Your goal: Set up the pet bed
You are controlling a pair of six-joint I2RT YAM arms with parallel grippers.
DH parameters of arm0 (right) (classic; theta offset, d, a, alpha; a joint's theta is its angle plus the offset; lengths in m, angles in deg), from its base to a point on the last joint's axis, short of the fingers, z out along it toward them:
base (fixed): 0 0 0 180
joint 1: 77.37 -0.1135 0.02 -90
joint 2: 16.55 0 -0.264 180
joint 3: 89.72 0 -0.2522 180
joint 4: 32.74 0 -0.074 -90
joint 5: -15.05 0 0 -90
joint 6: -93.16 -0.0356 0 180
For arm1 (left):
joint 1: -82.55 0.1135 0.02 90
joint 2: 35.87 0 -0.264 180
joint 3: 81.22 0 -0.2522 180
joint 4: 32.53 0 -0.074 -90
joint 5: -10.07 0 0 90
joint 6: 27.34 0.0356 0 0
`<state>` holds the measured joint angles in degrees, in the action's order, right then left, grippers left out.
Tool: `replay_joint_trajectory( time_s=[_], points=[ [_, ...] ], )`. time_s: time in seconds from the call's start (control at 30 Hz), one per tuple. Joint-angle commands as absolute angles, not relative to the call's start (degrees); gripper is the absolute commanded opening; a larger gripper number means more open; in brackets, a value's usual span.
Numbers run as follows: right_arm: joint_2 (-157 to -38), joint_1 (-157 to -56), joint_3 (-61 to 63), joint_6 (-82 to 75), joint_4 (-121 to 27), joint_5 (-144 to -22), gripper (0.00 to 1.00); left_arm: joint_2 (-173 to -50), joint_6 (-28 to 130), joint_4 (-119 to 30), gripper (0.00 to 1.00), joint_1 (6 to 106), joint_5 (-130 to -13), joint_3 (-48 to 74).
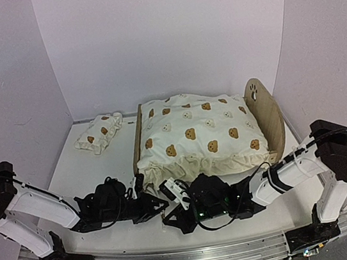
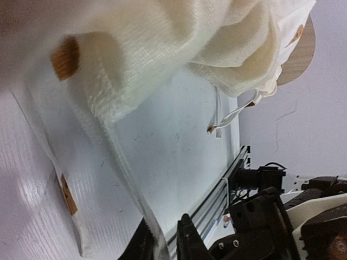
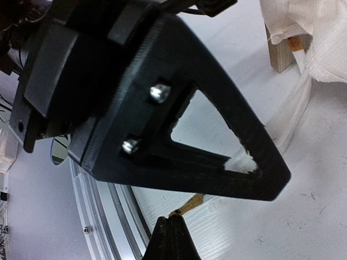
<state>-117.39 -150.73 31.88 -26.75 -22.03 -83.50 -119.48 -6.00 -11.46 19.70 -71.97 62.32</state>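
The pet bed [image 1: 258,95] stands at the middle back of the table, its plywood end boards showing at right and left, with the bear-print cushion [image 1: 196,130] filling it. My left gripper [image 1: 156,203] is low in front of the cushion's near left corner. Its jaws are narrowly apart, and a white cushion tie [image 2: 116,162] runs down between the fingers [image 2: 187,241], lying against the left one. My right gripper [image 3: 172,223] is shut, pinching the brown-tipped end of another tie [image 3: 191,204] just above the table. The left gripper's black finger [image 3: 179,124] hangs directly over it.
A small bear-print pillow [image 1: 99,132] lies at the back left. The metal rail [image 1: 179,258] runs along the near edge. A wooden bed leg [image 3: 281,54] and cushion ruffle [image 3: 314,32] are close to the right gripper. More loose ties [image 2: 227,115] hang under the cushion.
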Motion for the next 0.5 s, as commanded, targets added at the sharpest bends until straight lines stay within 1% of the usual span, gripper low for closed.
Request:
replay_joint_trajectory(
  time_s=[0.0,0.03,0.07,0.1,0.13,0.23,0.33,0.47],
  points=[
    [-118.04,-151.95,27.93,-25.98,-21.60,-83.53,0.00,-119.69,-3.71,-8.25,0.09,20.63,-70.73,61.20],
    [-117.69,-151.91,27.95,-26.53,-23.46,-81.79,0.00,-118.58,-2.80,-8.46,0.04,21.20,-70.90,62.24],
    [-117.24,-151.92,28.18,-27.42,-25.24,-79.88,0.06,-117.18,-2.07,-9.22,0.01,21.85,-71.14,63.81],
    [-116.86,-151.95,28.52,-28.73,-27.37,-77.70,0.16,-115.69,-1.36,-10.24,0.00,22.38,-71.56,64.80],
    [-116.32,-151.93,28.84,-30.23,-30.18,-75.55,0.24,-114.27,-0.63,-11.74,0.00,22.75,-71.89,65.56],
    [-116.91,-151.91,29.18,-33.62,-32.88,-70.10,0.38,-111.19,1.48,-17.35,0.00,23.30,-72.94,66.34],
    [-121.51,-151.82,24.02,-35.59,-38.07,-66.45,0.46,-110.81,3.27,-20.48,0.00,23.79,-72.23,66.04],
    [-127.94,-151.82,16.05,-34.79,-41.76,-63.43,0.49,-111.50,5.11,-22.82,0.00,24.12,-72.06,64.68]
  ],
)
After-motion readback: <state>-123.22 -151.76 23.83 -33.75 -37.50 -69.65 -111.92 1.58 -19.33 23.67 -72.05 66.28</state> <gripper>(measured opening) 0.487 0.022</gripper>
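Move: The strap my left hand is closing on already runs right between its fingers, and my right fingers still pinch the same strap near its brown tab. The other strap lies slack on the table, about 4 cm ahead of my right hand, 2 cm left and 7 cm below. From my left hand the near bed post stands some 9 cm ahead, 7 cm left and 5 cm lower; the frilled hem hangs about 11 cm ahead and 2 cm right. I shut my left fingers fully on the strap, and only then let my right fingers open to about half and release its end. My left hand draws the strap some 4 cm to the left, while my open right hand sinks about 4 cm and reaches 3 cm forward towards the slack strap, its fingers tipping down and swinging clockwise some 15 degrees. ##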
